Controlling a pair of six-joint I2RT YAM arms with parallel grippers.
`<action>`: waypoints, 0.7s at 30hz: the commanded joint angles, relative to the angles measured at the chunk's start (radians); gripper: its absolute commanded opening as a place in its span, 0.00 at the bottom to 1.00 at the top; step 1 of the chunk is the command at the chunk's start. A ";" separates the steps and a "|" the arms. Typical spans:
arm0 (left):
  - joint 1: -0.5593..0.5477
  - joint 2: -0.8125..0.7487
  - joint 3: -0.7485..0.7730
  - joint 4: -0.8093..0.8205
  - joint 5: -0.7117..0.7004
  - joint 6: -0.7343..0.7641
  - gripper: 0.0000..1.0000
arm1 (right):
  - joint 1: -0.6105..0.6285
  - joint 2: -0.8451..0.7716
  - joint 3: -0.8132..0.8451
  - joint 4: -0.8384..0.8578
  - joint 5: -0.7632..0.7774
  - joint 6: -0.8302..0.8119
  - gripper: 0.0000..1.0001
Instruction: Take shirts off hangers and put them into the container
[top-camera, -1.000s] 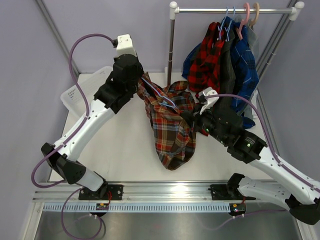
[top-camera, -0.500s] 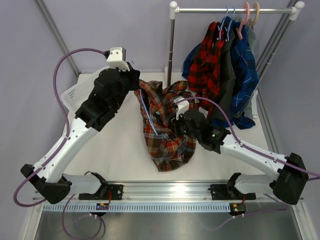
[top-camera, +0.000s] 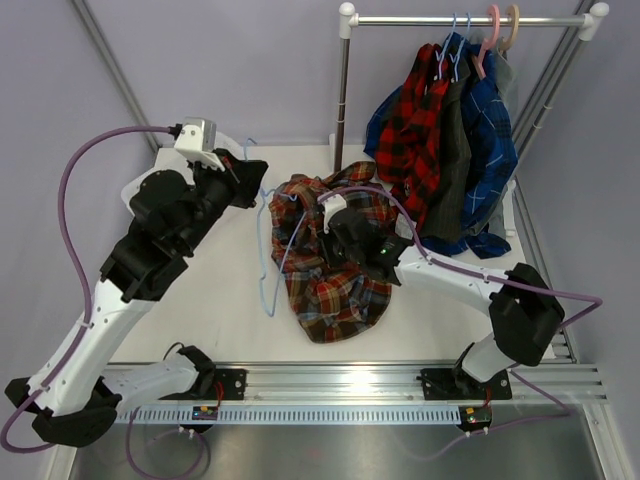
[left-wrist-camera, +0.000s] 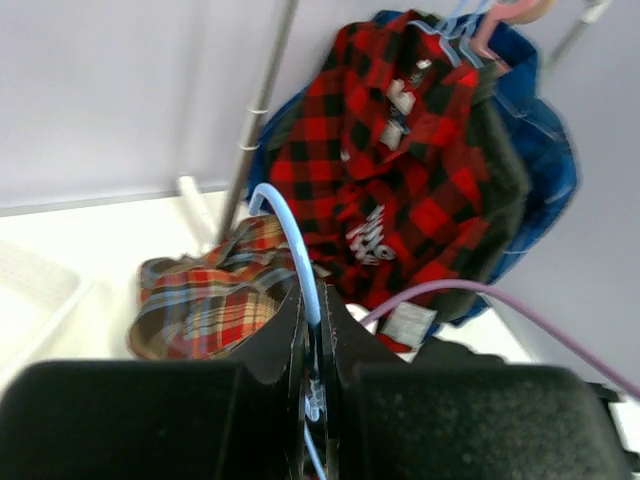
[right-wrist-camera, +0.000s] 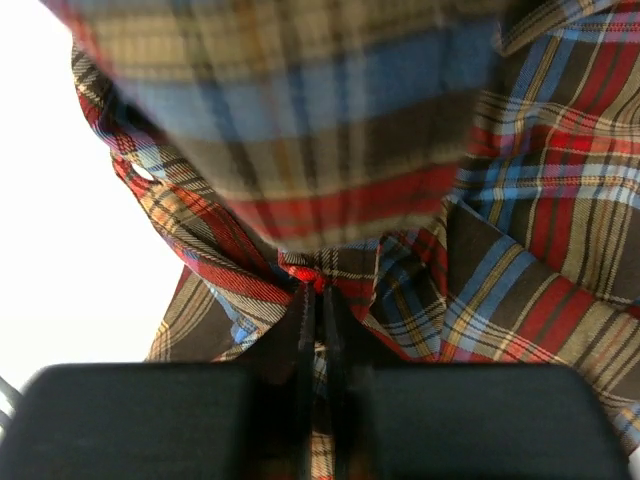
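The brown-orange plaid shirt (top-camera: 335, 275) lies bunched on the white table. My left gripper (top-camera: 248, 172) is shut on the hook end of a light-blue hanger (top-camera: 262, 255), which hangs at the shirt's left edge, mostly free of the cloth. In the left wrist view the hanger (left-wrist-camera: 290, 225) runs between my shut left gripper (left-wrist-camera: 312, 300). My right gripper (right-wrist-camera: 315, 295) pinches a fold of the shirt (right-wrist-camera: 520, 200); from above, my right gripper (top-camera: 335, 222) sits on the shirt's top. The white container (top-camera: 140, 187) is mostly hidden behind my left arm.
A rail (top-camera: 465, 20) at the back right carries a red-and-black shirt (top-camera: 415, 120), a dark grey one (top-camera: 455, 150) and a blue plaid one (top-camera: 495, 120) on hangers, with a pink hanger (top-camera: 492, 25) and a beige one (top-camera: 512, 25). The rail's post (top-camera: 342, 100) stands behind the shirt.
My left arm moved toward the front and drew the hanger out of the shirt. My right gripper moved left across the shirt, holding it. The shirt sank into a lower heap.
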 joint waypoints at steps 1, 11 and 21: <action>-0.001 -0.008 -0.050 0.034 -0.130 0.073 0.00 | 0.006 -0.045 0.054 0.003 0.016 0.011 0.21; -0.011 0.096 0.048 0.034 -0.080 0.084 0.00 | 0.006 -0.400 0.084 -0.218 0.132 -0.110 0.77; -0.024 0.007 0.037 -0.030 -0.163 0.142 0.00 | 0.006 -0.482 0.138 -0.201 -0.053 -0.053 0.77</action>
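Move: The right hand's fingertips are still on the plaid shirt lying bunched on the table. Its middle is about 3 cm ahead, 2 cm to the right and 4 cm below; the hanging red-black shirt is some 20 cm ahead, 16 cm to the right and 18 cm above. From the left hand, holding the blue hanger high, the plaid shirt lies about 4 cm ahead, 12 cm right and 36 cm below, the container about 28 cm ahead, 20 cm left and 34 cm below. The right fingers open wide and let go of the plaid shirt, and the hand lifts off, rising some 17 cm while drawing a little to the right and back, its fingers tipping up towards level. Meanwhile the left hand keeps its pinch on the blue hanger, dips about 8 cm down and 5 cm forward, then comes back up to roughly where it was. ##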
